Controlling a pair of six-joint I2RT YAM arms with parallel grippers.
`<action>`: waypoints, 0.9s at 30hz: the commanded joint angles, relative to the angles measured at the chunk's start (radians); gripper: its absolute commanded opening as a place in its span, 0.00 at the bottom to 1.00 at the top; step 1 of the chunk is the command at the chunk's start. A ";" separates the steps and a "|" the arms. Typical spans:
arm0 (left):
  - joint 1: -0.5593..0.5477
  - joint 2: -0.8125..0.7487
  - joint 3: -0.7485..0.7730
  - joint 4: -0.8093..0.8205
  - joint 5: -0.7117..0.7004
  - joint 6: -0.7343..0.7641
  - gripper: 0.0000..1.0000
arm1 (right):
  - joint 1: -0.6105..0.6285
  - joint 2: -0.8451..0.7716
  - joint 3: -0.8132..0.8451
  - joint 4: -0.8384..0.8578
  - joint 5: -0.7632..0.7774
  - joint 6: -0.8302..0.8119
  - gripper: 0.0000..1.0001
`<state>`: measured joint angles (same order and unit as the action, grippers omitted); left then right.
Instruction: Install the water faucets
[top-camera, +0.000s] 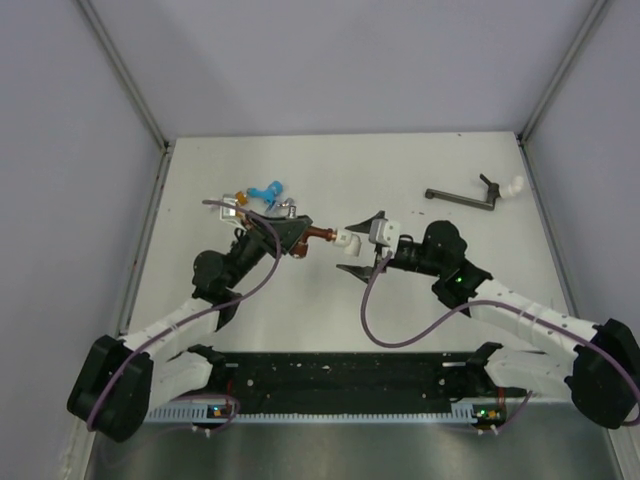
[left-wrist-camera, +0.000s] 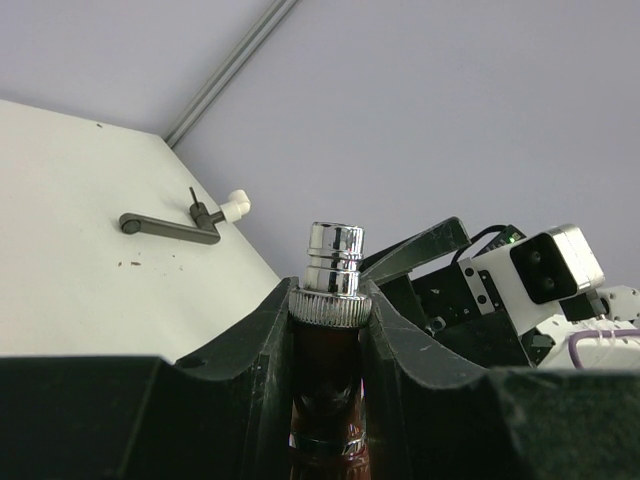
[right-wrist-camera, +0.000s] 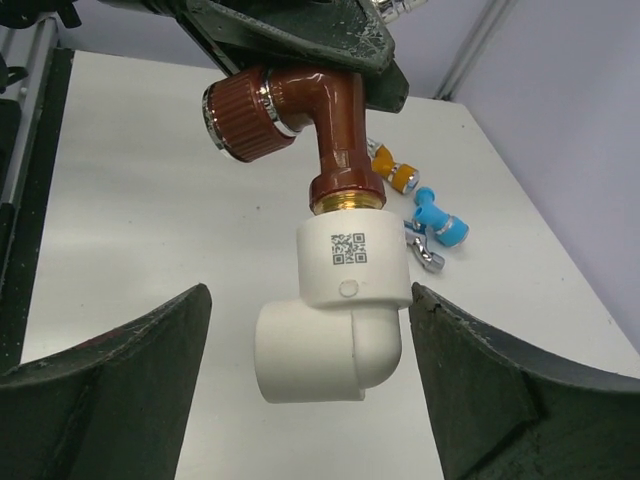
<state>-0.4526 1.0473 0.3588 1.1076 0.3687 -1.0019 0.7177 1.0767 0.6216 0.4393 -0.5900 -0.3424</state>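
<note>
My left gripper (top-camera: 300, 238) is shut on a dark red-brown water faucet (right-wrist-camera: 335, 120), held above the table. Its silvery tip (left-wrist-camera: 333, 262) sticks out past the fingertips in the left wrist view. A white elbow fitting (right-wrist-camera: 340, 300) with a printed code is threaded onto the faucet's brass end. My right gripper (right-wrist-camera: 310, 320) is open, with one finger on each side of the elbow. The right finger is close to the elbow and the left finger is well apart from it. Orange (right-wrist-camera: 392, 168) and light blue (right-wrist-camera: 438, 222) faucets lie on the table behind.
A dark metal bar (top-camera: 460, 198) with a small white fitting (top-camera: 513, 186) lies at the back right. The loose faucets (top-camera: 266, 190) lie in a cluster at the back left. Grey walls enclose the white table (top-camera: 400, 310) on three sides.
</note>
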 joint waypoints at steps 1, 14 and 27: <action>-0.003 0.042 0.039 0.167 0.016 -0.055 0.00 | 0.020 0.022 0.010 0.015 0.036 0.003 0.75; -0.001 0.106 0.042 0.318 0.061 -0.072 0.00 | 0.028 0.023 0.004 0.041 0.088 0.114 0.03; -0.001 -0.058 0.046 0.192 0.324 0.431 0.00 | -0.098 0.107 0.062 0.265 -0.299 0.699 0.00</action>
<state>-0.4530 1.0367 0.3618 1.2209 0.5446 -0.8036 0.6666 1.1492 0.6228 0.5568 -0.7399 0.0723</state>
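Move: The white elbow, already on the end of the brown faucet in the left gripper's hold, sits between the right gripper's open fingers, about 2 cm to the left of that gripper's hand point and level with it. From the left gripper it lies some 11 cm to the right, 2 cm back and 4 cm lower. On the table 20 cm below the right hand, the chrome faucet lies about 24 cm ahead and 22 cm left, the blue one about 29 cm ahead and 26 cm left. Lower both grippers together about 2 cm, easing forward, and close the right fingers on the white elbow while the left keeps its hold on the brown faucet. Then draw both back and up 3 to 4 cm, twisting them against each other: tip the left fingers up some 20 degrees and roll the right wrist the opposite way, its forward side going down. ##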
